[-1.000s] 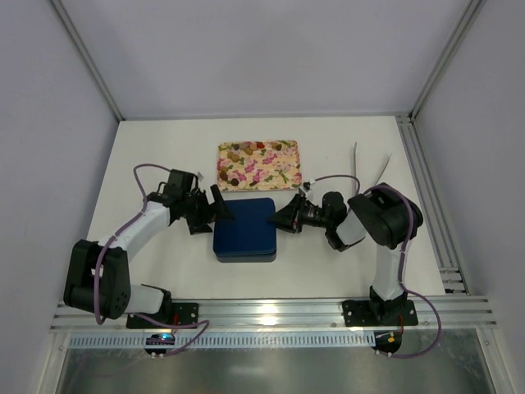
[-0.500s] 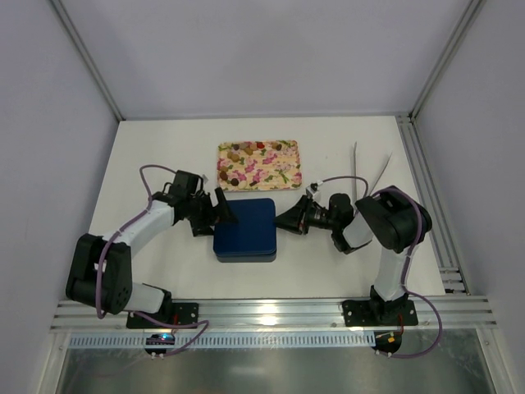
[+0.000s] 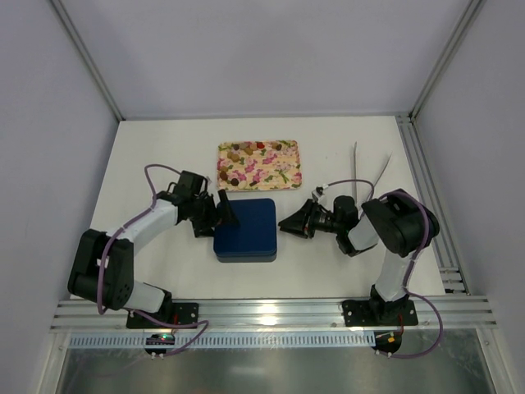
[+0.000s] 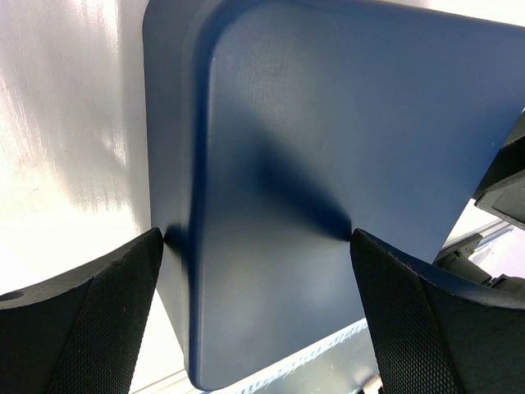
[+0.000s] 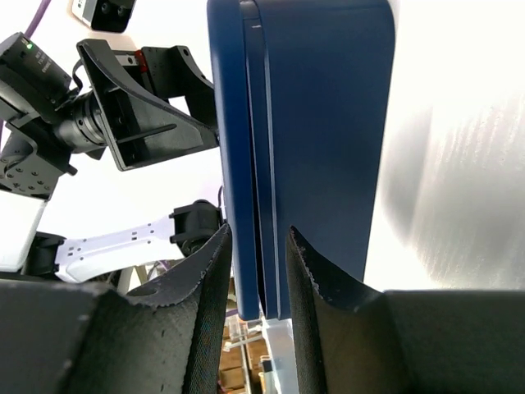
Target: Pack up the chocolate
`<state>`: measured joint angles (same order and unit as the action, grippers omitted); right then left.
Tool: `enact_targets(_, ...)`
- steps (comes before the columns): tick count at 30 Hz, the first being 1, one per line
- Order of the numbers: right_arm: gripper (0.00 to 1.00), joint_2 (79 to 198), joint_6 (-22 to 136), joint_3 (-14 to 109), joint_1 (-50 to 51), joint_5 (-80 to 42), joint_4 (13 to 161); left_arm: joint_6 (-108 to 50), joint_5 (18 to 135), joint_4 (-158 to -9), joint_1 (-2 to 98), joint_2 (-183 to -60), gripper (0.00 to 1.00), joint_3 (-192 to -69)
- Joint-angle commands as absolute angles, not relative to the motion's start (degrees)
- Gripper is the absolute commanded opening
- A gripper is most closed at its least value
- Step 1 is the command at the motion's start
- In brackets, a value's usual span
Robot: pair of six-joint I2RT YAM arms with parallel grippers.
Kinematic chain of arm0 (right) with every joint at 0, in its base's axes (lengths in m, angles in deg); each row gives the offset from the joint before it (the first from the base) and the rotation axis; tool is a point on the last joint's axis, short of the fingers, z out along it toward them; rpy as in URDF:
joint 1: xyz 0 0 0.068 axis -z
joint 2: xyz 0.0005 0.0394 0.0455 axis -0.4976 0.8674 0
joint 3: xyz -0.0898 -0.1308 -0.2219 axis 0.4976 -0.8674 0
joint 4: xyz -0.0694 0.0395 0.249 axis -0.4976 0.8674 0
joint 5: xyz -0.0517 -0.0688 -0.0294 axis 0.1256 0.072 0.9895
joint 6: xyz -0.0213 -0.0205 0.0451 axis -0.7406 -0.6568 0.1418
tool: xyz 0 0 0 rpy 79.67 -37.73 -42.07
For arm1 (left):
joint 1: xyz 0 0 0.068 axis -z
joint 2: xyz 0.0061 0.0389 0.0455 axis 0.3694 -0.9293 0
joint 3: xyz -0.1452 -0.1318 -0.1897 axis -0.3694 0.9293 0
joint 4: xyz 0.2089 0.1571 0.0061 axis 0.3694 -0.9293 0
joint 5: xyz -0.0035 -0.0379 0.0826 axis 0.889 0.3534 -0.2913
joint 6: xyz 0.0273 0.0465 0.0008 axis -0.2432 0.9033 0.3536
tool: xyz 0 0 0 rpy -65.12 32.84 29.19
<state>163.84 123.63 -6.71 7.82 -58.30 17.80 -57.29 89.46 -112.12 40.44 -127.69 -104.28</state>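
Note:
The chocolate (image 3: pixel 239 153) lies as several small brown and dark pieces on a floral tray (image 3: pixel 279 174) at the back of the table. In front of the tray sits a navy-blue box (image 3: pixel 246 231) with its lid on. My left gripper (image 3: pixel 220 213) is at the box's left rear corner, open wide, with its fingertips (image 4: pixel 156 246) against the lid (image 4: pixel 328 123). My right gripper (image 3: pixel 285 223) hovers just off the box's right edge. Its jaws (image 5: pixel 258 230) stand narrowly open, and the seam of lid and base (image 5: pixel 262 148) shows through the gap.
Two thin white sticks (image 3: pixel 356 160) lie at the back right. An aluminium rail (image 3: pixel 426 189) runs along the table's right side. In the right wrist view the left arm (image 5: pixel 123 107) shows beyond the box.
My right gripper has drawn back to the right, off the box's edge. The left gripper has crept slightly right, toward the box. The box has not moved.

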Motion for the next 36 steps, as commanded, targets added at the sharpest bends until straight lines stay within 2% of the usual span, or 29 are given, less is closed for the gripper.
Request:
enact_targets(1,0.35,159.5,118.6,-7.0,8.0,-57.5,19.2,-56.1,88.0,-112.6,41.4,-128.1,0.93,-106.8)
enact_targets(5,0.43,155.5,114.6,-6.9,8.0,-56.0,27.3,-54.9,85.6,-114.9,42.7,-128.6,0.93,-108.3)
enact_targets(16,0.56,144.3,98.4,-0.9,5.6,-48.4,57.8,-52.2,78.2,-119.5,46.9,-130.0,0.92,-110.7)
enact_targets(20,0.60,143.7,97.4,0.6,3.8,-46.9,60.5,-51.5,76.1,-120.8,48.0,-130.7,0.92,-111.2)
enact_targets(36,0.62,144.6,96.8,4.2,-2.6,-41.4,65.7,-49.5,66.7,-127.4,53.0,-132.1,0.92,-114.8)
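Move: The left hand, fingers wide, straddles the lidded box's left edge, right fingertip on the lid; the box's middle lies about 6 cm to its right, level in depth, 3 cm below. From the right hand the box's middle is about 10 cm to the left, also level in depth, 4 cm below. The patterned mat lies roughly 17 cm ahead of the right hand, 6 cm left; the nearer white stick 14 cm ahead, 21 cm right. With a fingertip still on the lid, the left hand bears about 1 cm to the right, its fingers swinging some 15 degrees nearer vertical. The right hand opens from about a third to some 60 percent and tips its fingers about 20 degrees down, first edging up and right, then dropping back about 2 cm and closing in leftwards on the box's right edge, one finger over the lid and one beside the wall. ##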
